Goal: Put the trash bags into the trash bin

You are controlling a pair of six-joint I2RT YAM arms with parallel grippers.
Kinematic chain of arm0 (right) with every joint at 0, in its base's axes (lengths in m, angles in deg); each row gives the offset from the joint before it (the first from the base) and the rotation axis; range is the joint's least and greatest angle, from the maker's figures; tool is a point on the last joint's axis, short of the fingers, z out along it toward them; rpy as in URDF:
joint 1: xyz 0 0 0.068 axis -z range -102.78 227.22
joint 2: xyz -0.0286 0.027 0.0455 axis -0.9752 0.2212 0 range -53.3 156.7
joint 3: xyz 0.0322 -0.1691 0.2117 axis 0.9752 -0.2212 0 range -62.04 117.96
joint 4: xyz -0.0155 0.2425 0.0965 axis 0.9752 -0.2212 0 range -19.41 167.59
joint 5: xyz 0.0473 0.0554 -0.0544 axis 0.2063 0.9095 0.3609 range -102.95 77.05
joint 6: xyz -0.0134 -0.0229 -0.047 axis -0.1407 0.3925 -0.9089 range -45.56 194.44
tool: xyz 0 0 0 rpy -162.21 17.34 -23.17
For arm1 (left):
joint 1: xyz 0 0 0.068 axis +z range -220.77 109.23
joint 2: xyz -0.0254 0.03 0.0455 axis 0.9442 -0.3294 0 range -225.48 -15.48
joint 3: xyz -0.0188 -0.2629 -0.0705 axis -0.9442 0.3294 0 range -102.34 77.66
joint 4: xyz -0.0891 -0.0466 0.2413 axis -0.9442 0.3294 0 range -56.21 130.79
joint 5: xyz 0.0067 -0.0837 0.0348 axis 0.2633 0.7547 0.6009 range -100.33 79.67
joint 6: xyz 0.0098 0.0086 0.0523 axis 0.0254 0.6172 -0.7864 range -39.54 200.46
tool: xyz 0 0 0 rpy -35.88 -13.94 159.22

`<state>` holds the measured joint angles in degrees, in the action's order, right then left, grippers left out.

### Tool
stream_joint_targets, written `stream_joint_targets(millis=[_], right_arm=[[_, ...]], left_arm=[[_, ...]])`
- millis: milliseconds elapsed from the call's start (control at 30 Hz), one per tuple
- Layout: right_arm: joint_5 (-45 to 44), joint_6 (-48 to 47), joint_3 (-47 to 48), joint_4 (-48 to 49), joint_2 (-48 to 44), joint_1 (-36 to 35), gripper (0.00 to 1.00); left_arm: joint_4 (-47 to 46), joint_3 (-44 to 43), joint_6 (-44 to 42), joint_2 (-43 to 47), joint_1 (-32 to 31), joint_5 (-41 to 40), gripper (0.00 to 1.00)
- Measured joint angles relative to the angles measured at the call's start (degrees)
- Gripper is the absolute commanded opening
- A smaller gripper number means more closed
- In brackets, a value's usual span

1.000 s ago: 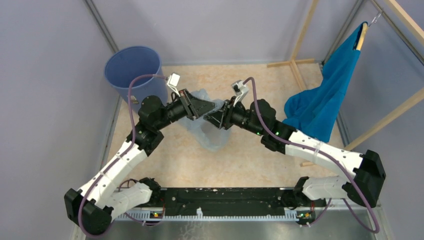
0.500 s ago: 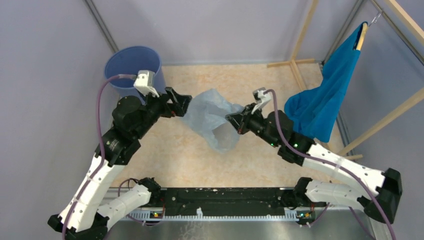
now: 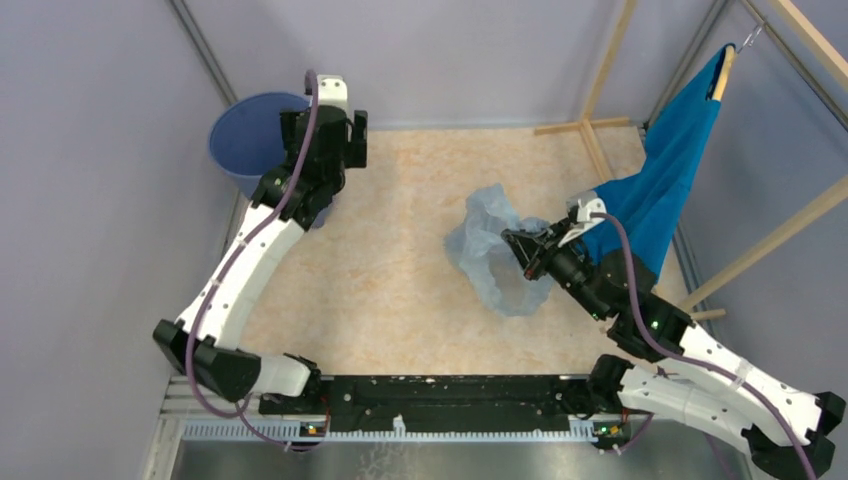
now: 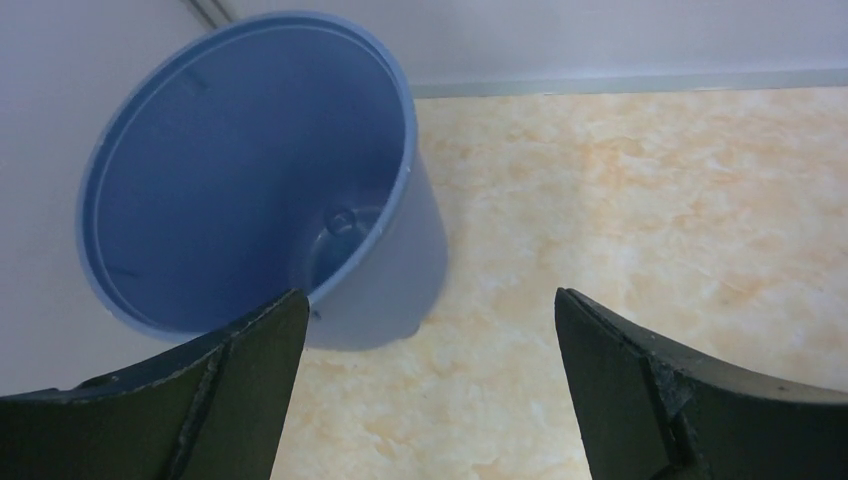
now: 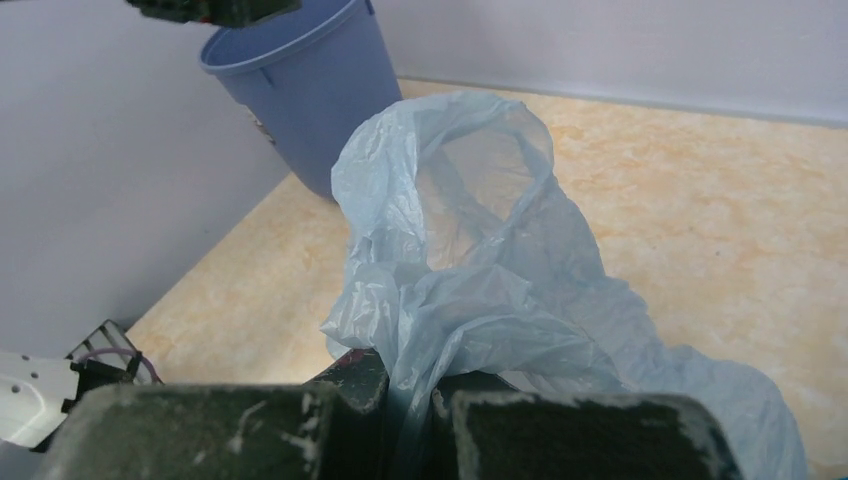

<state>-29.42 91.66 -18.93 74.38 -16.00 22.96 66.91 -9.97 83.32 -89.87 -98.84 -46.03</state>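
Note:
The trash bag is a crinkly pale-blue film, pinched by one fold in my right gripper and draped on the floor right of centre. In the right wrist view the bag rises open-mouthed from the shut jaws of the right gripper. The round blue trash bin stands upright at the back left corner. My left gripper is open and empty, held just right of the bin's rim. In the left wrist view the bin looks empty, and only bare floor lies between the spread jaws of the left gripper.
A teal cloth hangs on a wooden hanger at the back right, close behind my right arm. A wooden frame stands there too. Grey walls close in the left and the back. The bin also shows in the right wrist view.
My left gripper has let go of the bag and swung up and back to the bin. My right gripper has pulled the bag to the right, away from the bin.

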Motion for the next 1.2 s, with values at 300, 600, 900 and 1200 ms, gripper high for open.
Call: stream_joint_targets(millis=[300, 600, 900, 1200], right_arm=[[1.16, -1.95, -0.09, -4.33, -7.74, 0.02, 0.00], [4.68, -3.56, -0.07, -8.04, -9.25, 0.00, 0.00], [7.32, -5.38, -0.04, -9.90, -9.22, 0.00, 0.00], [5.97, -5.46, -0.04, -9.73, -8.50, 0.00, 0.00]], left_arm=[[1.25, -8.81, 0.20, -14.93, 13.81, 5.77, 0.95], [3.04, -8.15, 0.44, -19.52, 16.24, 12.39, 0.69], [2.78, -5.31, -1.79, -17.97, 16.24, 14.32, 0.33], [3.82, -4.52, -1.75, -16.63, 16.39, 16.74, 0.14]])
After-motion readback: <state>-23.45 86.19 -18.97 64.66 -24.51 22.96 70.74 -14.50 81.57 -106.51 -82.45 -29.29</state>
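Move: The trash bin stands ahead and to the left of the open, empty left hand: its middle is some 9 cm ahead, 15 cm left and 24 cm below. The right side of its rim, where the fingers will shut, is only about 8 cm ahead, 4 cm left and 10 cm down. From the right hand the bin is roughly 26 cm ahead, 55 cm left and 20 cm lower; the trash bag hangs from that hand, its middle about 4 cm left, 1 cm ahead and 8 cm below. The left hand reaches forward and left over the right side of the bin's rim, then sinks about 10 cm with the fingers tipping down by nearly 20 degrees, easing back a centimetre or two as they close from wide open to pinch the rim wall, one finger inside the bin and one outside. Meanwhile the right hand keeps its shut grip on the trash bag and draws back about 3 cm and a little to the right, away from the bin. ##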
